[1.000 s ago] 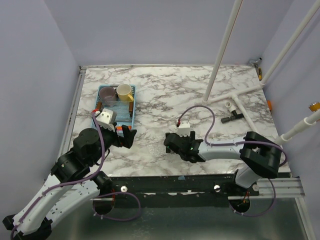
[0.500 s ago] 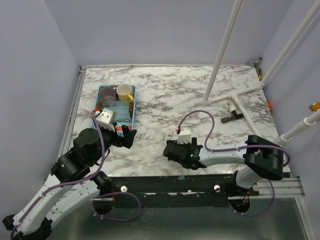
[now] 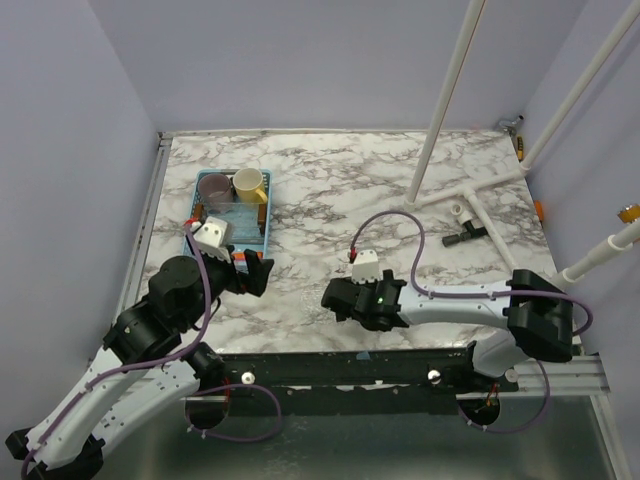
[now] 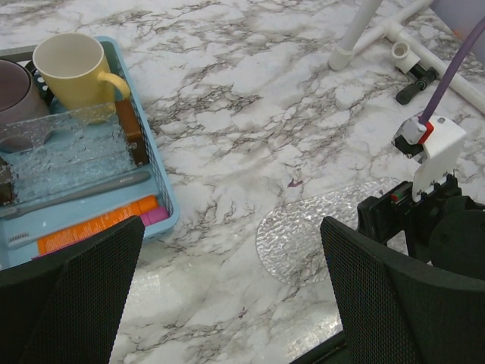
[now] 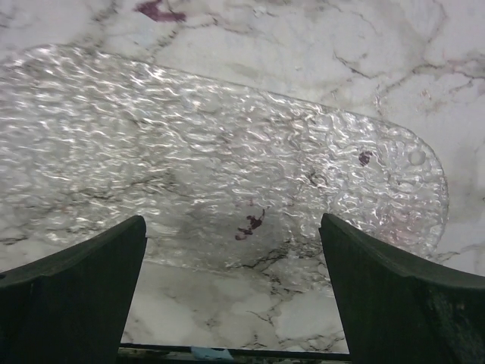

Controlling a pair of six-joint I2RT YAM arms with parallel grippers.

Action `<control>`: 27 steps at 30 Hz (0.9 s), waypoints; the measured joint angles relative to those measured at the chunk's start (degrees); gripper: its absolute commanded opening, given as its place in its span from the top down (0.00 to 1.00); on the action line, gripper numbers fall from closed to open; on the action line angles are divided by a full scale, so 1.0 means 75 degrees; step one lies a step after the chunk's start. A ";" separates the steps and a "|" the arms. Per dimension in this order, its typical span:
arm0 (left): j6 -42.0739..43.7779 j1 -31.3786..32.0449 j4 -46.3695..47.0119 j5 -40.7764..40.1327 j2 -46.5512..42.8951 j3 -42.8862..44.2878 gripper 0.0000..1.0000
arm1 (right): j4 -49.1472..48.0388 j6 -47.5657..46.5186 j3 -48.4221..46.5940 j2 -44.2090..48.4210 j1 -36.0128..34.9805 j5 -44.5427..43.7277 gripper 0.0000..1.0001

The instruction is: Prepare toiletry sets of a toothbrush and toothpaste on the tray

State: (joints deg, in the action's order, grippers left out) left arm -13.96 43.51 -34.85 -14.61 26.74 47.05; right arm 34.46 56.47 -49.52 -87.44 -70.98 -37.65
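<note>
The tray (image 3: 262,240) (image 4: 164,199) is a light blue mesh basket at the table's left. Along its near side lie a thin, long toothbrush (image 4: 83,191) and two toothpaste tubes, one orange (image 4: 95,224) and one pink (image 4: 154,217). My left gripper (image 3: 256,275) (image 4: 235,303) hangs open just right of the tray's near corner, with nothing between its fingers. My right gripper (image 3: 335,298) (image 5: 235,296) is open and low over the near edge of a clear textured oval plate (image 5: 212,159) (image 4: 318,227) lying on the marble.
A yellow mug (image 4: 72,64), a purple-grey mug (image 4: 15,83), a brown block (image 4: 130,129) and a clear textured piece (image 4: 68,148) also sit in the tray. White pipes (image 3: 470,190) and a black fitting (image 3: 468,235) lie at the back right. The table's front edge (image 5: 227,353) is close below my right gripper.
My right gripper has slid toward the table's front edge, over the clear plate. The left arm has not moved.
</note>
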 measured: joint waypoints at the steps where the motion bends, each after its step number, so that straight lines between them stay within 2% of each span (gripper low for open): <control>1: -0.0032 0.0000 -0.0003 -0.0006 0.0015 -0.0009 0.01 | 0.0064 -0.0087 -0.0157 0.0017 -0.0006 -0.0003 0.00; 9: -0.0609 0.0000 -0.0134 -0.0198 0.0828 0.0055 0.01 | 0.0163 -0.0886 -0.1008 0.0493 -0.0026 -0.0032 0.00; 18: -0.2553 -0.0251 -0.0982 -0.1061 0.1670 0.0207 0.01 | 0.0102 -0.1346 -0.0950 0.1075 -0.0026 -0.0128 0.00; 27: -0.5010 -0.1585 -0.1670 -0.1113 0.1778 0.0175 0.01 | -0.0452 -0.1556 -0.0195 0.1644 -0.0029 0.0187 0.00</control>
State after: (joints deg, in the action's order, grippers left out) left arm -51.53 31.62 -47.37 -22.96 40.07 48.36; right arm 31.07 44.80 -50.98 -75.11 -71.20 -36.25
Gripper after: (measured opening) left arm 0.988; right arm 0.998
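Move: The purple toothpaste tube in the blue basket's near end lies about 10 cm left of my left hand, 6 cm ahead and some 23 cm below. The orange tube is about 2 cm beyond it, and the yellow mug stands roughly 16 cm beyond and 4 cm right of it. My right hand is some 4 cm above the clear tray, whose middle is 2 cm ahead; the purple tube is about 22 cm left, 8 cm ahead and 3 cm below that hand. I bring my empty left hand down about 7 cm towards the basket's near end, swinging it left and a little forward after a slight drift right, as the wrist turns counter-clockwise some 35 degrees and tips the open fingers downward. Meanwhile my right hand, already clear and open, climbs about 8 cm off the tray, edging left, then sinks slightly. ##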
